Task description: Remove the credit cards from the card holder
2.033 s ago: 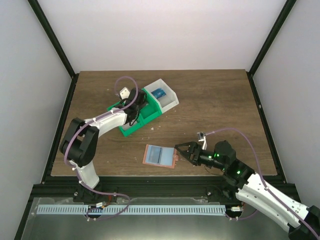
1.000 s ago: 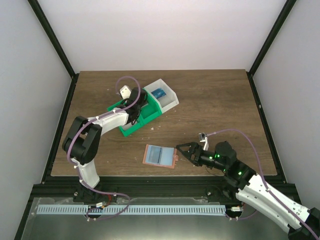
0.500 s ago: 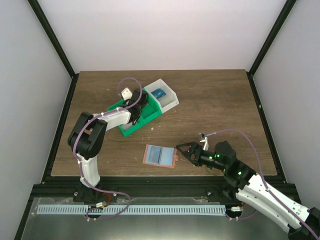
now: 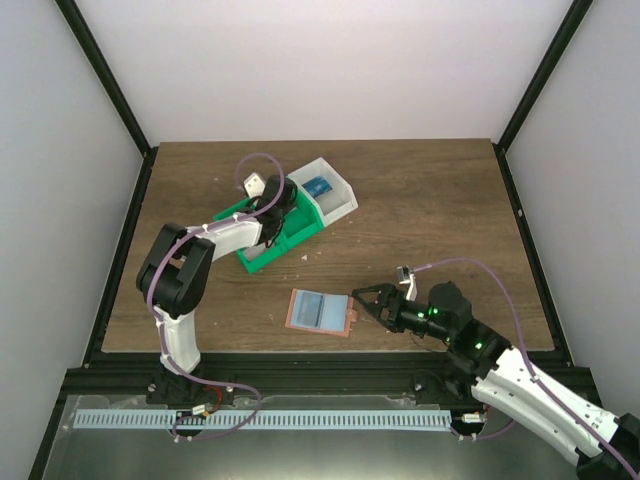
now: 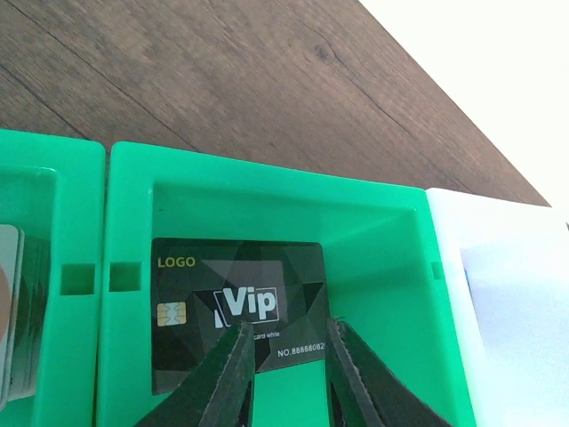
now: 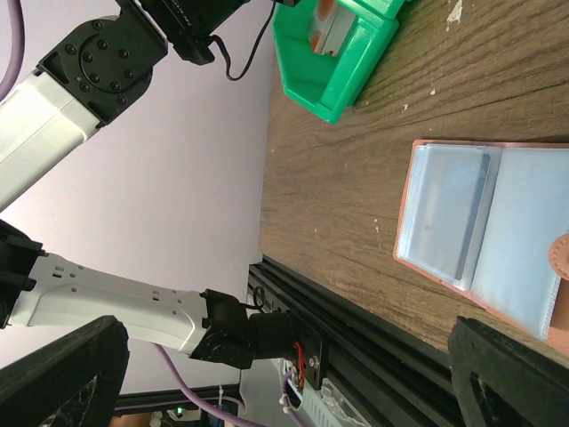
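The salmon-brown card holder point(image 4: 318, 312) lies open on the table, with no card in its clear left sleeve. My right gripper point(image 4: 363, 304) stands open just right of the card holder point(image 6: 524, 231), touching nothing. My left gripper point(image 5: 289, 327) hangs over the middle compartment of the green bin point(image 5: 373, 222). Its jaws are slightly apart with nothing between them. A black credit card point(image 5: 204, 294) printed "Vip" lies flat on that compartment's floor, below the fingertips.
The bin point(image 4: 262, 258) sits at the back left of the table. Its white end compartment point(image 4: 340, 200) holds a blue card point(image 4: 319, 186). More cards point(image 5: 11, 320) stand in the green compartment to the left. The black frame rail point(image 6: 356, 311) runs along the table's near edge.
My left gripper's jaws have parted a little above the green bin, and the black card lies loose below them. The right arm and the card holder have not moved.
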Motion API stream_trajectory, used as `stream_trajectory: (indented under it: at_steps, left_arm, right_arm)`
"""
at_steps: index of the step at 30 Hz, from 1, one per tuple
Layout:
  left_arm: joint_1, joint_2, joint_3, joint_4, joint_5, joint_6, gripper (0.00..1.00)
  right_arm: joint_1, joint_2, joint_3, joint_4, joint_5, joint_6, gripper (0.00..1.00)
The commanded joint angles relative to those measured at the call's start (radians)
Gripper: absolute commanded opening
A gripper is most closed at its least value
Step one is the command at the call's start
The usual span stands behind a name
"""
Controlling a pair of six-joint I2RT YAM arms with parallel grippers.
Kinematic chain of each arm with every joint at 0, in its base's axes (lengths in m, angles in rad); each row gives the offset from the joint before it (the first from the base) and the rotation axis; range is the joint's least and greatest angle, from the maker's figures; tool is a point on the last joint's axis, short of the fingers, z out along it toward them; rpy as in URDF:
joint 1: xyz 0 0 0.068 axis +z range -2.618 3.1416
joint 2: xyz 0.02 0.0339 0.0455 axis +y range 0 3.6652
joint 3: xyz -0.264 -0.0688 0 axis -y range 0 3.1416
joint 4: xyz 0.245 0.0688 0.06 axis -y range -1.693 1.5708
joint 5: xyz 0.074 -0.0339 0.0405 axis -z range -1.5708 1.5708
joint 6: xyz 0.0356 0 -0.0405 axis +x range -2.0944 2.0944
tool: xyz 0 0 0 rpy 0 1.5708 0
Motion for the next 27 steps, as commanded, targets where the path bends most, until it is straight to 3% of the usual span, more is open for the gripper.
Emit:
stream_trajectory:
  at_steps: [1, 5, 7, 14, 18, 24, 27]
  left_arm:
    - [0.008, 0.009, 0.017, -0.048, 0.002, 0.014, 0.26]
    - [0.008, -0.015, 0.026, -0.065, 0.005, 0.033, 0.3]
    - [0.008, -0.038, 0.024, -0.072, 0.01, 0.053, 0.39]
    - [0.008, -0.175, -0.017, -0.067, 0.089, 0.199, 0.84]
    - [0.008, -0.289, -0.091, -0.052, 0.165, 0.284, 0.98]
    - [0.008, -0.427, -0.139, -0.138, 0.39, 0.407, 1.0]
    - [0.006, -0.488, -0.195, -0.159, 0.52, 0.483, 0.94]
  right_arm:
    - [-0.008, 0.003, 0.036, -0.003, 0.01, 0.002, 1.0]
    - [-0.008, 0.003, 0.037, -0.005, 0.008, -0.002, 1.0]
    - [-0.008, 0.004, 0.037, -0.009, 0.005, -0.009, 1.0]
    - [-0.009, 0.001, 0.058, -0.098, 0.021, -0.058, 1.0]
    - [-0.009, 0.014, 0.117, -0.2, 0.073, -0.093, 1.0]
    - [-0.009, 0.041, 0.164, -0.201, 0.064, -0.187, 1.0]
    - [-0.009, 0.089, 0.182, -0.19, 0.036, -0.218, 1.0]
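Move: The black Vip card lies flat in the middle green compartment, its centre some 3 cm below the left hand, about 1 cm ahead and 2 cm to the left. Of the card, the red-and-white cards stand about 10 cm to the left and 6 cm nearer the base, and the blue card some 9 cm to the right and 6 cm farther out. From the right hand, the Vip card is about 34 cm ahead, 17 cm left and 11 cm lower. Upward, then up and back together: after a brief pause the left hand leaves the Vip card and climbs out of the green compartment, some 11 cm higher and 6 to 7 cm back towards its base. Its fingers spread from about a quarter open to fully open as it goes, and the hand swings about 25 degrees clockwise. ##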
